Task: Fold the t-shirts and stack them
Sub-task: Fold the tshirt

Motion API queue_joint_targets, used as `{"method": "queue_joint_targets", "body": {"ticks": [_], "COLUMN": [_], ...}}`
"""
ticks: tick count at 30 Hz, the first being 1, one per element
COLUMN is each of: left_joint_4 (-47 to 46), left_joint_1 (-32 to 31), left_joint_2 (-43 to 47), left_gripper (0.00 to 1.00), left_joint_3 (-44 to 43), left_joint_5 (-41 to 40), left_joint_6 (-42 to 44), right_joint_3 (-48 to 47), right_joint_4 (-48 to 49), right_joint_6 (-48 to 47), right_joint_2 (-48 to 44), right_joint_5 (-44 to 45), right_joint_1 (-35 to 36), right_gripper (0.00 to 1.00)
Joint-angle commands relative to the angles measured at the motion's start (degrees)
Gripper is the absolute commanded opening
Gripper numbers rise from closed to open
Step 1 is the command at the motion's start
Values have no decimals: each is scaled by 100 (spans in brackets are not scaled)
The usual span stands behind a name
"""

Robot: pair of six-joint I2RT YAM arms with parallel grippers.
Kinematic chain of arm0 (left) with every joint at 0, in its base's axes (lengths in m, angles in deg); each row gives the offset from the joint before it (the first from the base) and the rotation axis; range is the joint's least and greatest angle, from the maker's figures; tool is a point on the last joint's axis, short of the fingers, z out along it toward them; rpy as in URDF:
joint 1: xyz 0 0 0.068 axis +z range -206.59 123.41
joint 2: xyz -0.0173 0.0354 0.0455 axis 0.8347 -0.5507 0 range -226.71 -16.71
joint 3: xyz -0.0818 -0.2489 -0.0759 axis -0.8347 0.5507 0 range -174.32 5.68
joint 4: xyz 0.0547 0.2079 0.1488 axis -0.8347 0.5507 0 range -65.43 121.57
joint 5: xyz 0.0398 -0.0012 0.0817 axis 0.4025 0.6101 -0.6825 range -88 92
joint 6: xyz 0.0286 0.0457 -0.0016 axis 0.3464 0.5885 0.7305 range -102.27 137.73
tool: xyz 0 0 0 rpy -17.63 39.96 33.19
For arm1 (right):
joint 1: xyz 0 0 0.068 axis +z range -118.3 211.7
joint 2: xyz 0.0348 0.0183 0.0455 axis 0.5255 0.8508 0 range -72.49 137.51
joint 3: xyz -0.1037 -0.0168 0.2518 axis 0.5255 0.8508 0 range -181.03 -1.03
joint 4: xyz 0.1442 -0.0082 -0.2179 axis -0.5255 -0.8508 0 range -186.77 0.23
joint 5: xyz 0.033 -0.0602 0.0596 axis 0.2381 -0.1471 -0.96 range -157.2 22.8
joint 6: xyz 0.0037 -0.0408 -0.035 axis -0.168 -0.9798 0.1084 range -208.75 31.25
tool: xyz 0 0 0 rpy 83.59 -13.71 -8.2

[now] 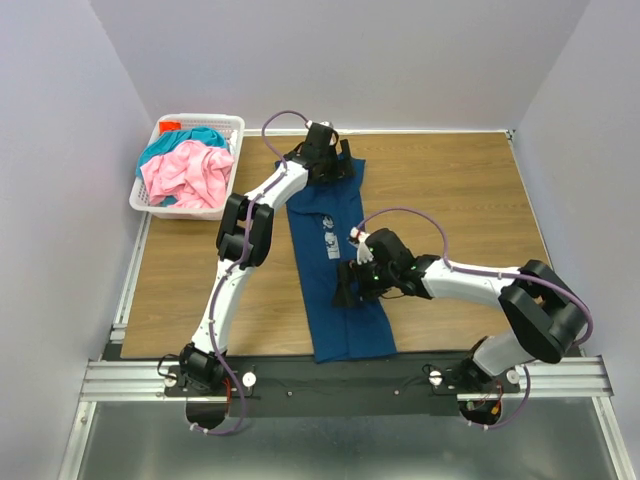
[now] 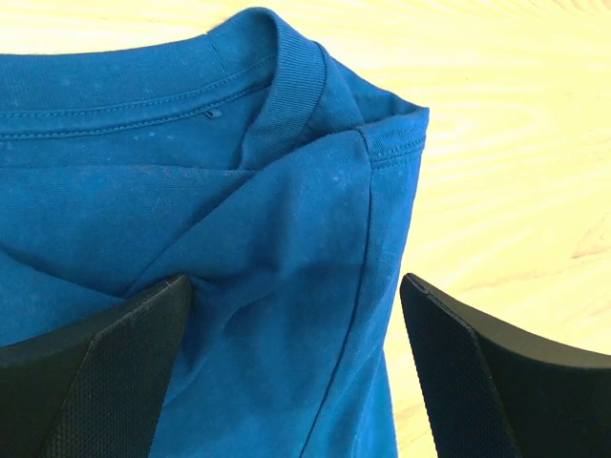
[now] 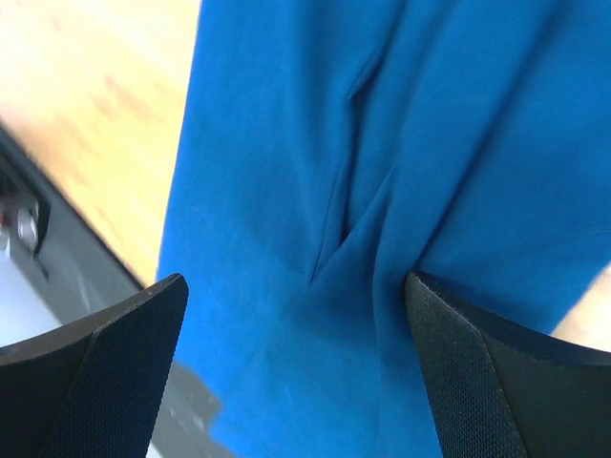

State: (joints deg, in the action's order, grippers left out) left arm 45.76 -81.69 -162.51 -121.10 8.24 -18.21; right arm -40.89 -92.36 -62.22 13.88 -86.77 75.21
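The dark blue t-shirt lies on the wooden table as a long narrow strip, with its white print facing up. My left gripper is open at its far collar end. In the left wrist view, the collar and shoulder seam lie between the black fingers. My right gripper is open over the strip's lower half. In the right wrist view, its fingers straddle wrinkled blue cloth. The pink t-shirt and the teal t-shirt lie crumpled in the basket.
The white lattice basket stands at the table's far left corner. The shirt's near hem hangs over the table's front edge onto the black rail. Bare wood lies to the right of the shirt. Grey walls enclose the table.
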Motion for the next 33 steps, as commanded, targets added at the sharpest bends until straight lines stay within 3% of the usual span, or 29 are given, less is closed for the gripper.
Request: {"method": "queue_joint_targets", "body": {"ticks": [1,7,9,12,16,19,24,29,33], "left_joint_4": [316,-8,-211,-300,-457,-782,-1257,-1583,-1653], "left_joint_1": [23,5,-12,-12,-12,-3,-3,-3,-3], "left_joint_2": [-168,-134,156,779,1991,3195,5208,6657,7433], "left_gripper": [98,98,98,98,98,98,98,98,98], "left_joint_3": [215,109,276,478,1040,2049,4492,6626,7772], "left_joint_5": [263,790,844,713,46,-489,-1212,-1283,-1239], "left_joint_6": [184,220,246,325,535,580,282,-61,-272], "right_joint_3": [-39,-584,-873,-1164,-1788,-2394,-3779,-5153,-5821], "right_joint_4": [-743,-857,-918,-954,-971,-998,-1059,-1445,-1481], "right_joint_6": [-235,-323,-236,-200,-279,-306,-307,-683,-1454], "right_joint_2": [-40,-235,-86,134,433,879,1932,3095,3894], "right_joint_5": [-504,769,1260,1263,1465,1746,2122,2554,2635], "right_joint_1": [272,264,194,-78,-290,-500,-773,-861,-861], "right_gripper": [100,100,100,100,100,100,100,100,100]}}
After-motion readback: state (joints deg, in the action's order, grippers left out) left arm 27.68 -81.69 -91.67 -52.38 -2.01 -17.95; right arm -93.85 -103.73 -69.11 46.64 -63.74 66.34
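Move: Two folds have already narrowed the t-shirt into a long strip. Its collar end lies about 33 cm ahead of the open right hand, 6 left, and 6 cm left of the left hand. The strip's left edge beside the print is some 18 cm back and 14 left of the left hand. The print sits about 13 cm ahead and 4 left of the right hand; the near hem is 14 cm behind, 2 right. Cloth lies just below both hands. Right, open, rises and reaches 26 cm forward to the collar end; left lifts off, swinging back and left. ##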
